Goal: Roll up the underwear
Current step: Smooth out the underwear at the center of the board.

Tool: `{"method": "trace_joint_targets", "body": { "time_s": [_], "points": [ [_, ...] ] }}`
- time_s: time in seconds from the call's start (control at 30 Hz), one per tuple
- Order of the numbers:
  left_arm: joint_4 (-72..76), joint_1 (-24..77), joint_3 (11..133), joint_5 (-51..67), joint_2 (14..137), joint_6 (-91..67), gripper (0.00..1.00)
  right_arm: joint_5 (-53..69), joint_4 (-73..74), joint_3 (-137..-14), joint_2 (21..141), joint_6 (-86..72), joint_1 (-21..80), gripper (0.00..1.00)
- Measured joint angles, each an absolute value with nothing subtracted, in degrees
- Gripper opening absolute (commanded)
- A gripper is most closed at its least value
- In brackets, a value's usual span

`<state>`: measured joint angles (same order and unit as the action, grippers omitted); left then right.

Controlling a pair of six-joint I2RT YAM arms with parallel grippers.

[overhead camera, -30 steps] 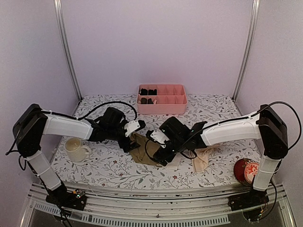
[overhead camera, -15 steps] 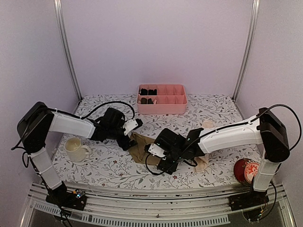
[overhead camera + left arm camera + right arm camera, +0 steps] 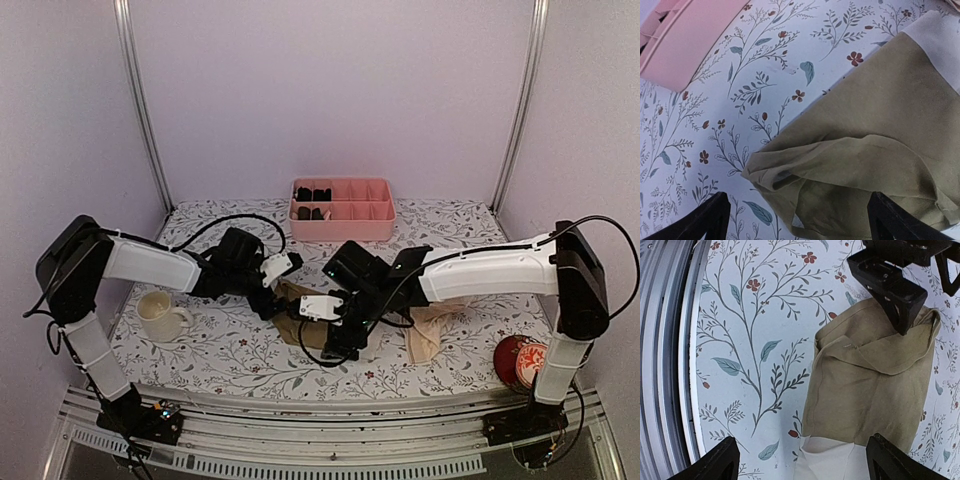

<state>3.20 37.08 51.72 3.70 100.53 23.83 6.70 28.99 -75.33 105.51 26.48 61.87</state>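
The olive-brown underwear (image 3: 303,322) lies loosely folded on the floral table between both arms, its cream-white part (image 3: 832,462) toward the right. In the left wrist view the olive underwear (image 3: 875,135) fills the right half, with a folded, rumpled end near my fingers. My left gripper (image 3: 272,303) (image 3: 800,227) hovers open over that end. My right gripper (image 3: 335,340) (image 3: 802,465) hangs open above the cream-white end, nothing between its fingers. The pale peach-beige underwear (image 3: 428,335) lies crumpled to the right, partly under the right arm.
A pink compartment tray (image 3: 345,228) with small black bundles (image 3: 312,192) stands at the back. A cream mug (image 3: 160,315) sits front left. A red round object (image 3: 520,362) is at the front right corner. The table's metal front edge (image 3: 665,365) is close by.
My right gripper dipped toward the front edge over the olive underwear, then came back up and a little left. The left arm has hardly moved.
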Motion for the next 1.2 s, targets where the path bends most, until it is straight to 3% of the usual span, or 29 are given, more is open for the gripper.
{"method": "trace_joint_targets", "body": {
  "time_s": [0.57,0.9,1.2],
  "points": [
    [-2.96,42.61,56.47,8.25,103.37,25.47,0.98,12.62,37.34,-79.44,112.36,28.49,61.06,0.79],
    [-6.0,43.94,57.93,6.63,106.85,26.79,0.98,13.17,39.64,-79.05,112.73,26.74,61.63,0.78],
    [-6.0,43.99,57.93,6.31,106.89,26.96,0.98,11.73,42.17,-79.0,113.01,25.82,63.0,0.63]
  ]
}}
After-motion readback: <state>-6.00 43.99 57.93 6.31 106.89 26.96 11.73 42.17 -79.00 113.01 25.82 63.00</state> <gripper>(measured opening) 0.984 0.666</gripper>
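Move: The underwear's middle lies about 11 cm to the right of the left hand, 4 cm back and 4 cm below it. From the right hand it is roughly 7 cm ahead, 5 cm to the left and 7 cm down. The pink box is some 28 cm ahead of the left hand and 16 cm to its right, and the mug 29 cm to its left and 2 cm back. The peach cloth lies about 23 cm right and 8 cm ahead of the right hand. Back and to the right, about 4 cm each way, the open left hand swings over the underwear's left end with a slight lift, then drops onto the folded edge and stays there, fingertips on the cloth. The right hand sinks about 5 cm and draws back some 4 cm and a little right to the near edge of the white part, tilting some 15 degrees while its fingers partly close. ##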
